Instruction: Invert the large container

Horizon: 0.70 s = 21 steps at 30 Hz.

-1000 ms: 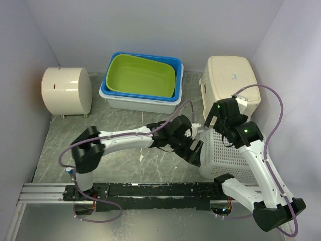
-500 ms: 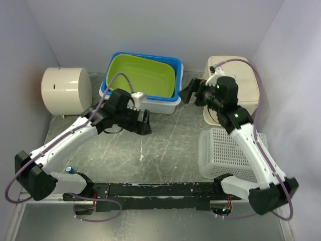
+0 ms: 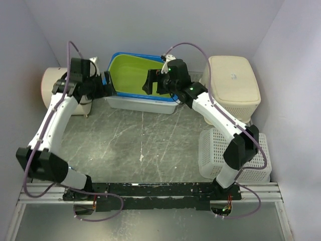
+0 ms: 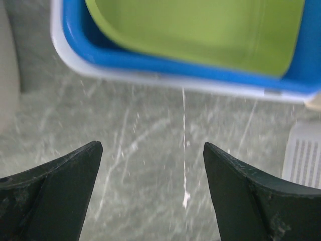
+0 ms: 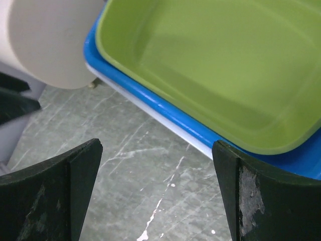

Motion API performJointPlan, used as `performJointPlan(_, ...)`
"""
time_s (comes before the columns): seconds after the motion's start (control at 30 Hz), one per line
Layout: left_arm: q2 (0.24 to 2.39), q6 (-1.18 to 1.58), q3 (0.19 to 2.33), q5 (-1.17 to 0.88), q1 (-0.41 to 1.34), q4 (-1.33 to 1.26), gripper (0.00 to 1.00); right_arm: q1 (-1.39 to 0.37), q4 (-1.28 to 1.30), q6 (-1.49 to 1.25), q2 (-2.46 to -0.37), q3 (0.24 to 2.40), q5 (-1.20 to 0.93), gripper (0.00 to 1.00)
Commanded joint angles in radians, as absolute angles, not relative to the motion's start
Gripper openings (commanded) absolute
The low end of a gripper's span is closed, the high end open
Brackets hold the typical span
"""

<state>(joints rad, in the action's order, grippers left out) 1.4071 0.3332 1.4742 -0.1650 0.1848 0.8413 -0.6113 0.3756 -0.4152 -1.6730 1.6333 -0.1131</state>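
Three nested tubs stand open side up at the back middle: a green tub (image 3: 138, 75) inside a blue tub (image 3: 173, 98) inside a white tub (image 3: 140, 104). My left gripper (image 3: 106, 80) is open and empty at the stack's left end. My right gripper (image 3: 150, 81) is open and empty over the green tub's right half. In the left wrist view the open gripper (image 4: 150, 150) frames bare table below the blue tub (image 4: 125, 60) and green tub (image 4: 200, 30). In the right wrist view the open gripper (image 5: 158, 145) hangs above the blue rim (image 5: 150, 103) and green tub (image 5: 215, 65).
A cream round container (image 3: 57, 88) lies at the back left, partly behind my left arm. A cream lidded box (image 3: 233, 80) stands at the back right. A white mesh basket (image 3: 225, 150) sits upside down at the right, under my right arm. Walls close in on three sides.
Both arms have swung away from the mesh basket to the back. The left gripper went to the tubs' left end, the right gripper moved left over the green tub.
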Motion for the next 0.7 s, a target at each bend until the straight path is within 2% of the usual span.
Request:
performJointPlan(0.0, 1.588, 0.378, 1.674, 0.018, 0.172, 0.859, 0.91, -0.606, 0.405, -0.429, -1.698, 1.665, -0.045, 0.92)
performJointPlan(0.13, 1.726, 0.385, 1.774, 0.113, 0.172, 0.816, 0.83, -0.606, 0.393, -0.415, -1.618, 1.573, -0.007, 0.93)
performJointPlan(0.27, 1.824, 0.408, 1.826, 0.170, 0.174, 0.790, 0.81, -0.604, 0.419, -0.413, -1.516, 1.469, 0.047, 0.95)
performJointPlan(0.67, 1.867, 0.423, 1.822, 0.240, 0.236, 0.701, 0.66, -0.605, 0.496, -0.479, -1.294, 1.225, 0.097, 0.96)
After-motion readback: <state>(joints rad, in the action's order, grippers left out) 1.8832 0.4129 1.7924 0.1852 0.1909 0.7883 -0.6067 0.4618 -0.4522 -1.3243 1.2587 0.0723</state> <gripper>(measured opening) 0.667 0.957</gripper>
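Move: The left hand goes for the green container's near-left corner, roughly 13 cm ahead, 2 cm left and 8 cm below it. The container's middle is some 19 cm ahead and 13 cm right, nested in the blue tub with nearly the same middle. The cream cylinder sits about 20 cm left and 12 cm ahead of the left hand. From the right hand, that corner is about 9 cm ahead, 21 cm left and 12 cm lower. Forward about 12 cm and then down some 6 cm, the left hand comes onto the green container's near-left corner, drifting slightly left, rolling left side up and turning counter-clockwise, its fingers closing partway around the nested rims. The open right hand dips, then draws back and right about 11 cm from the container's middle, turning slightly clockwise. ##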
